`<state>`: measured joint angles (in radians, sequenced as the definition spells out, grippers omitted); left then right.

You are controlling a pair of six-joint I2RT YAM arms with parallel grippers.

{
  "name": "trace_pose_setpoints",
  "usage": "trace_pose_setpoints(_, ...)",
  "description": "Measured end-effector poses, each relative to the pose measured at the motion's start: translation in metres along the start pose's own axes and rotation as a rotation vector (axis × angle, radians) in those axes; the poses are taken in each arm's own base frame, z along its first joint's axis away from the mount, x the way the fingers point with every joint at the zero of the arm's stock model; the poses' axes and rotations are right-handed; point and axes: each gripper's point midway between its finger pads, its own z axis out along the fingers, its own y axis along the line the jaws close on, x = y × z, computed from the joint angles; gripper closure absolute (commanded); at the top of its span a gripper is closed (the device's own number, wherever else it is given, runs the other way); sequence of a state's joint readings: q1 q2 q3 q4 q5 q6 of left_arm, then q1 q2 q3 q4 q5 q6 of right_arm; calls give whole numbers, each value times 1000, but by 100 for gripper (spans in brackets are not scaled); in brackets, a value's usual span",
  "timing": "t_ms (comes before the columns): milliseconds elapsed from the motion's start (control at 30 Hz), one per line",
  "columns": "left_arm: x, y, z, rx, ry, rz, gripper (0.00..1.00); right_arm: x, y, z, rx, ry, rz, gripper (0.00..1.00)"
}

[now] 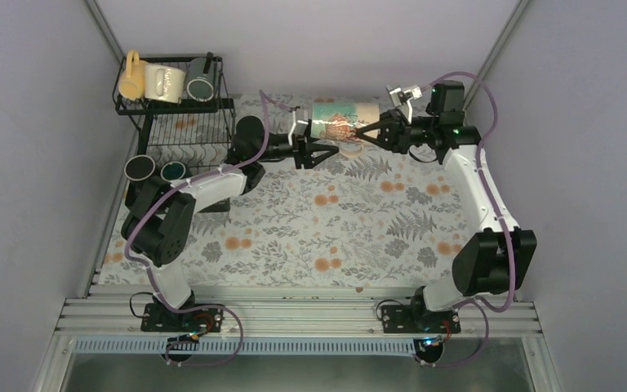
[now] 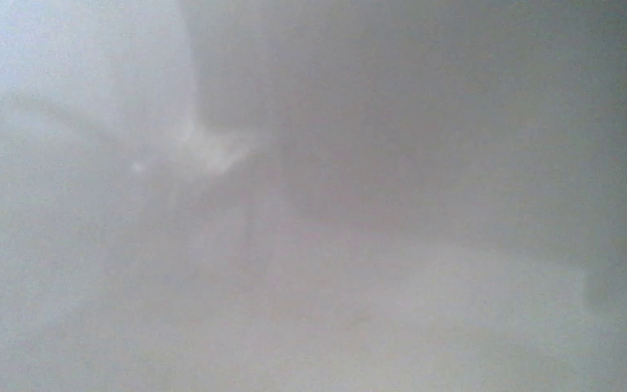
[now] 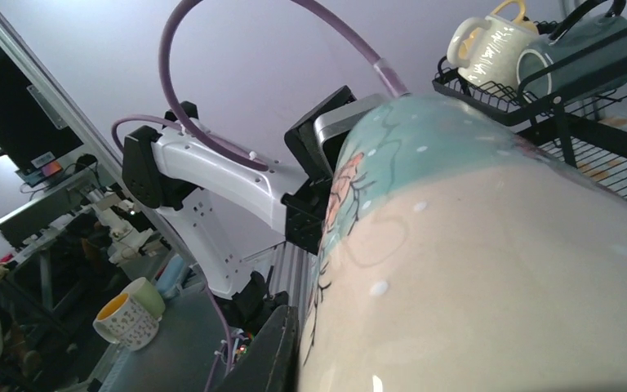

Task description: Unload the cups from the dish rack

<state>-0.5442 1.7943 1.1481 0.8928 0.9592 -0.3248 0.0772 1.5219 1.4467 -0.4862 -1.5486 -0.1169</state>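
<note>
A beige mug [image 1: 336, 121] with a teal band and a flower print hangs sideways in the air between both arms. My right gripper [image 1: 359, 135] is shut on its right end. One dark finger [image 3: 273, 359] presses the mug's wall [image 3: 490, 269], which fills the right wrist view. My left gripper [image 1: 310, 152] is at the mug's left end with its fingers spread. The left wrist view is only grey blur. On the dish rack's [image 1: 186, 131] upper shelf lie a yellow cup [image 1: 131, 75], a cream lettered cup [image 1: 164, 82] and a dark grey cup [image 1: 201, 82].
A black cup [image 1: 139, 167] and a dark green cup [image 1: 172, 170] stand upright on the floral cloth [image 1: 335, 220], just beyond my left arm. The rack's shelf [image 3: 531, 102] with the cream cup [image 3: 490, 45] shows at the upper right of the right wrist view.
</note>
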Motion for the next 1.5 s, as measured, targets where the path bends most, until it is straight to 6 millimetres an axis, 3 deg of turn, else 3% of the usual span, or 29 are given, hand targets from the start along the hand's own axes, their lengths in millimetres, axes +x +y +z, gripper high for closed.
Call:
trace_pose_setpoints(133,-3,-3,-1,-4,16,34,1,-3,-1,-3,51,2,-1,97)
trace_pose_setpoints(300,-18,-8,-20,-54,51,72,0,-29,-18,-11,222,29,-52,97)
trace_pose_setpoints(367,-37,-12,-33,-79,54,128,0,-42,-38,-26,361,49,-86,97)
trace_pose_setpoints(467,-67,-17,-54,-141,68,234,0,-47,-90,-65,600,93,-70,97)
trace_pose_setpoints(567,-93,-13,-68,-235,103,322,0,-30,-146,-104,843,178,-4,97)
trace_pose_setpoints(667,-115,4,-84,-385,174,391,0,6,-201,-147,1068,318,98,97)
trace_pose_setpoints(833,-138,28,-126,-626,346,479,0,43,-268,-199,1264,503,189,97)
trace_pose_setpoints(933,-143,33,-157,-748,462,520,0,62,-295,-223,1341,587,197,97)
trace_pose_setpoints(1067,-142,29,-199,-864,629,587,0,93,-300,-245,1395,720,245,97)
trace_pose_setpoints(1167,-131,22,-232,-914,751,628,0,104,-296,-260,1417,788,263,97)
trace_pose_setpoints(1333,-88,6,-286,-909,958,642,0,118,-294,-279,1423,872,276,97)
trace_pose_setpoints(1500,-47,-7,-314,-815,1094,615,0,131,-284,-288,1387,940,303,97)
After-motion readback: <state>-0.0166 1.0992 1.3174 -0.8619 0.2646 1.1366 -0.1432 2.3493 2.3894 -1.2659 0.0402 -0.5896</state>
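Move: The green cup in the rack's lower tier lies about 36 cm to the left of the left hand, 2 cm back and 24 cm below. The black cup is some 9 cm farther left, and the grey mug about 30 cm left, 17 ahead and 8 below. The right hand already grips the patterned cup, whose free table spot is roughly 21 cm ahead, 28 right and 33 below. Left opens fully, arcing some 32 cm left towards the green cup; right carries the patterned cup right, down, forward. ##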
